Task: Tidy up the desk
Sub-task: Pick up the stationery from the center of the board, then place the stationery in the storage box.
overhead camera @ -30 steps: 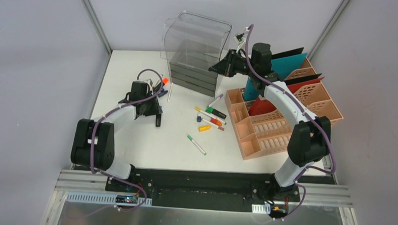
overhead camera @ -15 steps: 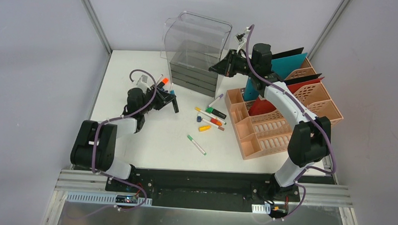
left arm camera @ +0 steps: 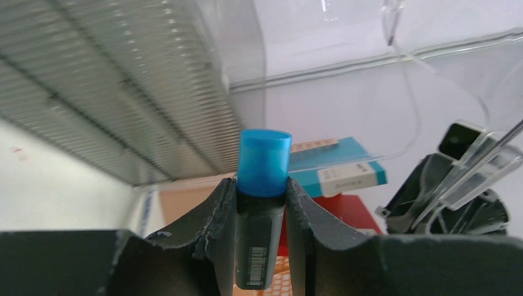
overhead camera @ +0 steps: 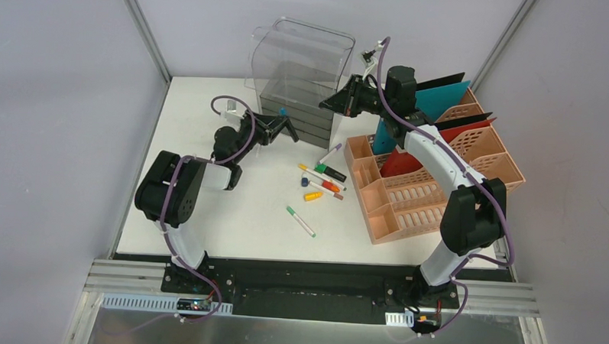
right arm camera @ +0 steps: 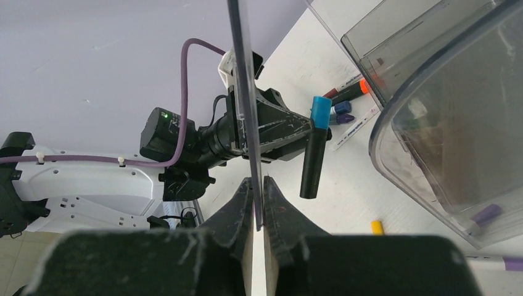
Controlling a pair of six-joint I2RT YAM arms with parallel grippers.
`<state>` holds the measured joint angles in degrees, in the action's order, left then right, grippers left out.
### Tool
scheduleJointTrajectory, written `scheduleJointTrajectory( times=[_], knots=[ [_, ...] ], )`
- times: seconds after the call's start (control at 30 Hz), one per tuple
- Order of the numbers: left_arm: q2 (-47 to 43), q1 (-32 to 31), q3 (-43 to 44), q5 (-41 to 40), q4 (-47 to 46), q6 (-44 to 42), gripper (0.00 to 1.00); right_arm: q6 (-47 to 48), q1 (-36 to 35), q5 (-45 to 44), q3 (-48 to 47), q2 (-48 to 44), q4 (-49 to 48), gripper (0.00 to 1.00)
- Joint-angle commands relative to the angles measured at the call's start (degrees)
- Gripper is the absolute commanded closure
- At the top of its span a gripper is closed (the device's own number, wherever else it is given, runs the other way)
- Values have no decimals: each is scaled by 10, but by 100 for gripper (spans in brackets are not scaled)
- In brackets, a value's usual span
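On the white desk (overhead camera: 208, 214) stands the clear grey drawer box (overhead camera: 301, 80). My left gripper (overhead camera: 282, 127) is raised in front of the box's left side. It is shut on a black marker with a blue cap (left arm camera: 264, 163), and the cap sticks out past the fingertips. The same marker (right arm camera: 314, 154) hangs upright in the right wrist view. My right gripper (overhead camera: 328, 105) is at the box's right front. Its jaws (right arm camera: 254, 185) are shut on a thin clear plastic panel (right arm camera: 243, 92) of the box. A purple-ended pen (right arm camera: 487, 214) lies on the desk by the box.
A peach lattice file rack (overhead camera: 431, 176) with teal, red and black folders stands at the right. Several loose markers (overhead camera: 322, 179) lie mid-desk, with a green-capped one (overhead camera: 300, 221) nearer the front. More markers (right arm camera: 345, 98) lie left of the box. Grey walls close in both sides.
My left arm has swung right and up from the desk's left side toward the drawer box, carrying the blue-capped marker. The right arm has stayed still on the panel.
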<state>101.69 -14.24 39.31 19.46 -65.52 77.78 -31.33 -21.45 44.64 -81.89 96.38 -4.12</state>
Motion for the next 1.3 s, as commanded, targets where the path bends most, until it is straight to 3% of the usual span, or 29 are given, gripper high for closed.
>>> scheduleJointTrajectory(
  times=[0.0,0.3,0.4,0.53,0.8,1.03,1.27],
  knots=[
    [12,-24,47,-66,-36,46,100,-20,7,8,-6,-38,-29,98],
    [38,-54,89,-158,16,156,100,-26,7,11,-6,-41,-36,98],
    [30,-61,113,-176,103,204,100,-27,7,11,-5,-40,-36,98],
    [4,-68,141,-204,203,206,100,-27,6,11,-4,-40,-37,98],
    [5,-73,190,-239,285,239,100,-29,7,11,-3,-40,-37,98],
    [34,-76,232,-260,293,266,100,-29,7,11,-2,-42,-39,98],
    [57,-80,240,-278,233,259,100,-29,7,12,-3,-41,-39,98]
  ],
)
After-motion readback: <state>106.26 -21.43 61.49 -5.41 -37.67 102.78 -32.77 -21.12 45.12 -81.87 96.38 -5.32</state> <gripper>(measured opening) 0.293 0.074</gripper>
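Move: The marker with the blue cap is already in the left gripper. Its goal, the box's open top compartment, lies about 12 cm ahead, 4 cm to the right and roughly level. The raised clear lid's held edge is some 2 cm ahead, 7 cm right and 11 cm up. On the table 15 cm below, the purple marker lies about 11 cm right and 2 cm back. From the right gripper, the compartment is roughly 10 cm ahead, 3 cm left and 12 cm down. Bring the left gripper forward about 9 cm, taking the blue-capped marker in under the raised lid towards the box's top compartment. Start with a small lift and shift right, dip a little, then rise again to finish some 3 cm higher. Swing the fingers about 20 degrees counter-clockwise to point nearly straight ahead while rolling the hand's left side down. Keep the marker pinched, and let the right gripper go on holding the lid still. ##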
